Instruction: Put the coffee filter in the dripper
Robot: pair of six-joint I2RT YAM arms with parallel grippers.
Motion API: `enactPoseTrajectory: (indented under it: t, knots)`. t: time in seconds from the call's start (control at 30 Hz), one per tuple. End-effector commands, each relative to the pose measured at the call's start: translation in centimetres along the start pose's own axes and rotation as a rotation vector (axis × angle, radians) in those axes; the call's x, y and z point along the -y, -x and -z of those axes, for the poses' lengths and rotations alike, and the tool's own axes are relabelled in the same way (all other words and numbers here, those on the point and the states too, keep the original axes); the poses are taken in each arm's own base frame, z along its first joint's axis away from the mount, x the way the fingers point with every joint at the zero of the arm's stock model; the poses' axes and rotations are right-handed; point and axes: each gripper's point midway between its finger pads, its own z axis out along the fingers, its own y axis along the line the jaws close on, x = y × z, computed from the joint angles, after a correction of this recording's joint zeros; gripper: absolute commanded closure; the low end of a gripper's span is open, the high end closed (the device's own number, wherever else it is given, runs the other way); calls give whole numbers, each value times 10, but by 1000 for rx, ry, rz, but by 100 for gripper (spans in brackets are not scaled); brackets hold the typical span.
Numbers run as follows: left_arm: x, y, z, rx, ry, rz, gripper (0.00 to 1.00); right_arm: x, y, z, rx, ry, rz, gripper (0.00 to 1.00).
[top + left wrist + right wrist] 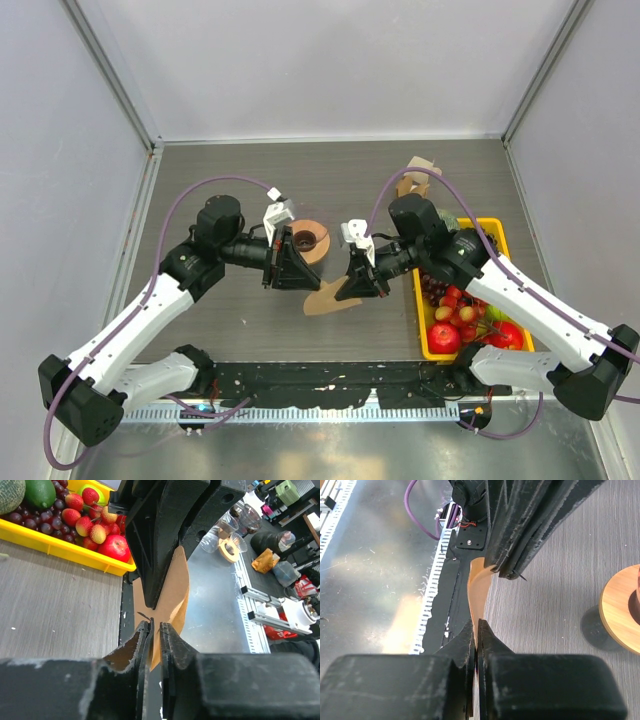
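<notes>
The coffee filter, a tan paper cone, hangs high above the table between my two grippers. My right gripper is shut on one edge; in the right wrist view its jaws pinch the filter tight. My left gripper meets it from the other side. Its jaws stand a narrow slit apart, with the filter's edge in the slit and not pinched. The dripper, dark brown with an orange-brown collar, stands just behind the left gripper.
A yellow tray of fruit sits at the right, close under the right arm. A bunch of brown paper filters stands at the back. The black rail marks the table's near edge below the filter.
</notes>
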Motion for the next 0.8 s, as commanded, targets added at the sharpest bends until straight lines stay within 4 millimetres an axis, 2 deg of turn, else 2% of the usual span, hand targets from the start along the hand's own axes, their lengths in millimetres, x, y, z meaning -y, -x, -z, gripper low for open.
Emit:
enactPoseTrajectory:
  t: [0.0,0.07,0.33,0.77]
  knots:
    - [8,6,2,20,-27,-57,77,-1,7,3,21,-6,35,95]
    - [8,6,2,22,-23,-60,66,0,8,2,22,-1,27,95]
    - [3,5,3,18,20,-79,50,1,8,-1,21,4,4,95]
    - [-2,10,8,14,87,-147,49,-4,8,-2,27,36,-11,95]
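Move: The left hand, fingers barely apart, is at the free side of the coffee filter, whose middle lies about 3 cm to its right, 3 cm back and 3 cm below. The dripper stands roughly 16 cm ahead of that hand, 3 cm left and 12 cm below. From the right hand, which grips the filter, its middle is about 2 cm left, 1 cm back and 2 cm down; the fruit basket's middle is some 33 cm right, 12 cm ahead and 25 cm below. Opening almost in place, the left fingers spread to about half their range and let go of the filter's side, the front finger moving clear while the rear one stays close against the paper. Once they are mostly open, the hand sinks about 1 cm and edges roughly half a centimetre forward and left, tilting slightly. The right hand stays put and keeps its pinch. ##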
